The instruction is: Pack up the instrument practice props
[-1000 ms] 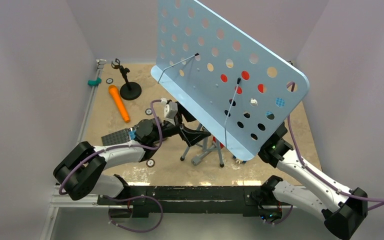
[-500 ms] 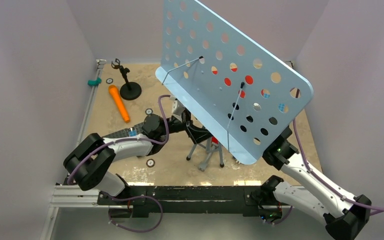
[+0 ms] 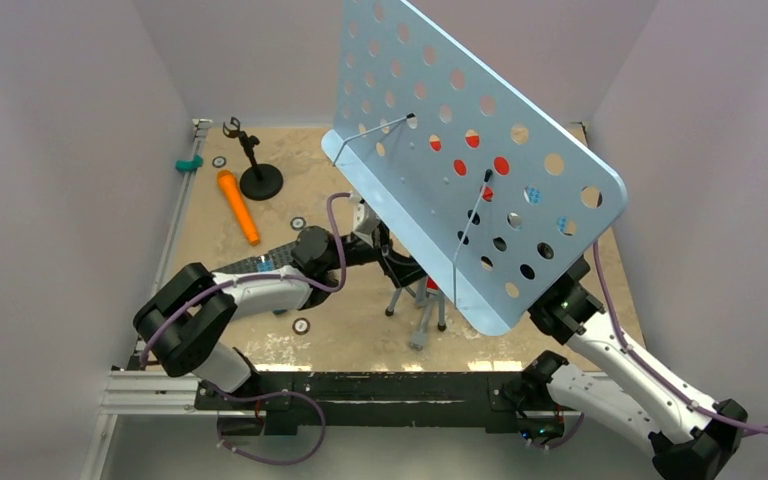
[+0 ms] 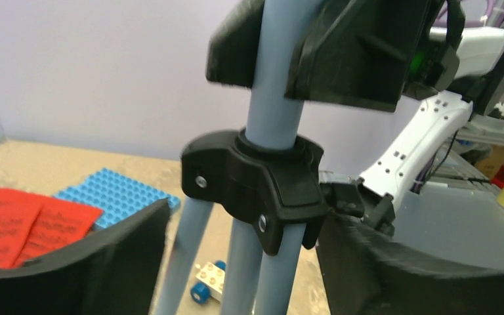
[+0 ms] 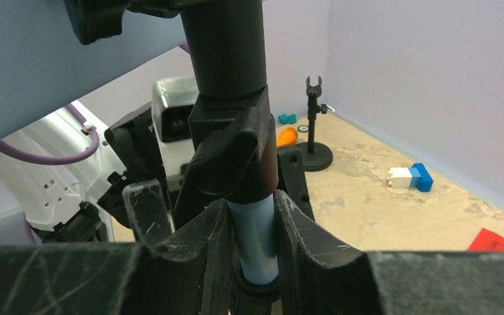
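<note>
The pale-blue perforated music stand (image 3: 460, 140) leans over the middle of the table, its grey tripod (image 3: 422, 300) below it. My right gripper (image 5: 252, 243) is shut on the stand's pole (image 5: 254, 226), just under the black clamp; in the top view the plate hides it. My left gripper (image 4: 243, 262) is open around the tripod legs (image 4: 272, 269) below the black hub (image 4: 256, 177), with gaps on both sides. Red sheet-music pages (image 4: 26, 223) lie on the table. The orange toy microphone (image 3: 238, 207) lies beside the black mic stand (image 3: 258, 175) at the back left.
A blue studded plate (image 4: 118, 197) lies beside the red pages and a grey one (image 3: 255, 266) under my left arm. A white wheeled brick (image 4: 209, 281) sits behind the tripod. White and blue bricks (image 5: 410, 177) and a teal piece (image 3: 189, 164) lie near the walls.
The stand has shifted right and its tripod legs have drawn closer together. My left gripper has followed to the tripod and its jaws have narrowed around the legs. The right grip is unchanged.
</note>
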Robot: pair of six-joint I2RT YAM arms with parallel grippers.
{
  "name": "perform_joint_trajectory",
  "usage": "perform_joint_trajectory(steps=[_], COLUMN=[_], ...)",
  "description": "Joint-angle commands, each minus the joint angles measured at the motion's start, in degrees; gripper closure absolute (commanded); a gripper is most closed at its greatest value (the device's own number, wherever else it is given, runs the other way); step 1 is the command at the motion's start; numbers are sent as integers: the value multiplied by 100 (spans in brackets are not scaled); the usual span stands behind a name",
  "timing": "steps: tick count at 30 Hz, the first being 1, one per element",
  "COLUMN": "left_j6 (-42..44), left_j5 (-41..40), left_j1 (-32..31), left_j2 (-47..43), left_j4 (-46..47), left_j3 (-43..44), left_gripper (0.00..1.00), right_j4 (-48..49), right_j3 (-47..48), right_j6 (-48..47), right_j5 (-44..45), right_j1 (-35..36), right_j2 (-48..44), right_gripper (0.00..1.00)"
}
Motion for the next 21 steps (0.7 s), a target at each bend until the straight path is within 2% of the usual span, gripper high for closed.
perform_joint_trajectory(steps=[1, 3, 12, 21], left_j6=[-156, -62, 187, 345], left_j5=[-265, -366, -1087, -1927], left_j1=[-168, -161, -111, -111], left_j2=[-446, -735, -2406, -3143], left_j4=[-277, -428, -1052, -1273], left_j3=[-317, -564, -1684, -2302], left_gripper=[3, 0, 0, 0], right_j4=[-296, -258, -33, -244], right_j3=[200, 228, 723, 1598], right_j6=[193, 205, 475, 250], right_j5=[-318, -255, -133, 50], right_j1=[126, 126, 112, 102], right_j2=[96, 66, 276, 467], right_gripper=[100, 100, 100, 100])
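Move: At the left hand's fingertips stand the music stand's nearly folded legs; their black hub is about 3 cm to its right and 2 cm above it. On the table some 28 cm below lie the red-headed tool, about 2 cm right and 2 cm back, the toy car about 14 cm right and level with it, and a small wheel 25 cm left and 6 cm back. From the right hand, gripping the pole, the hub is roughly 7 cm straight below. Backing off the music stand's legs, the left hand spreads its already opening fingers fully, first easing back and slightly down, then going mainly left, about 8 cm, and ending some 4 cm farther back. It turns about 10 degrees counter-clockwise. The right hand keeps its grip on the pole above the hub and carries the stand roughly 2 cm left. ##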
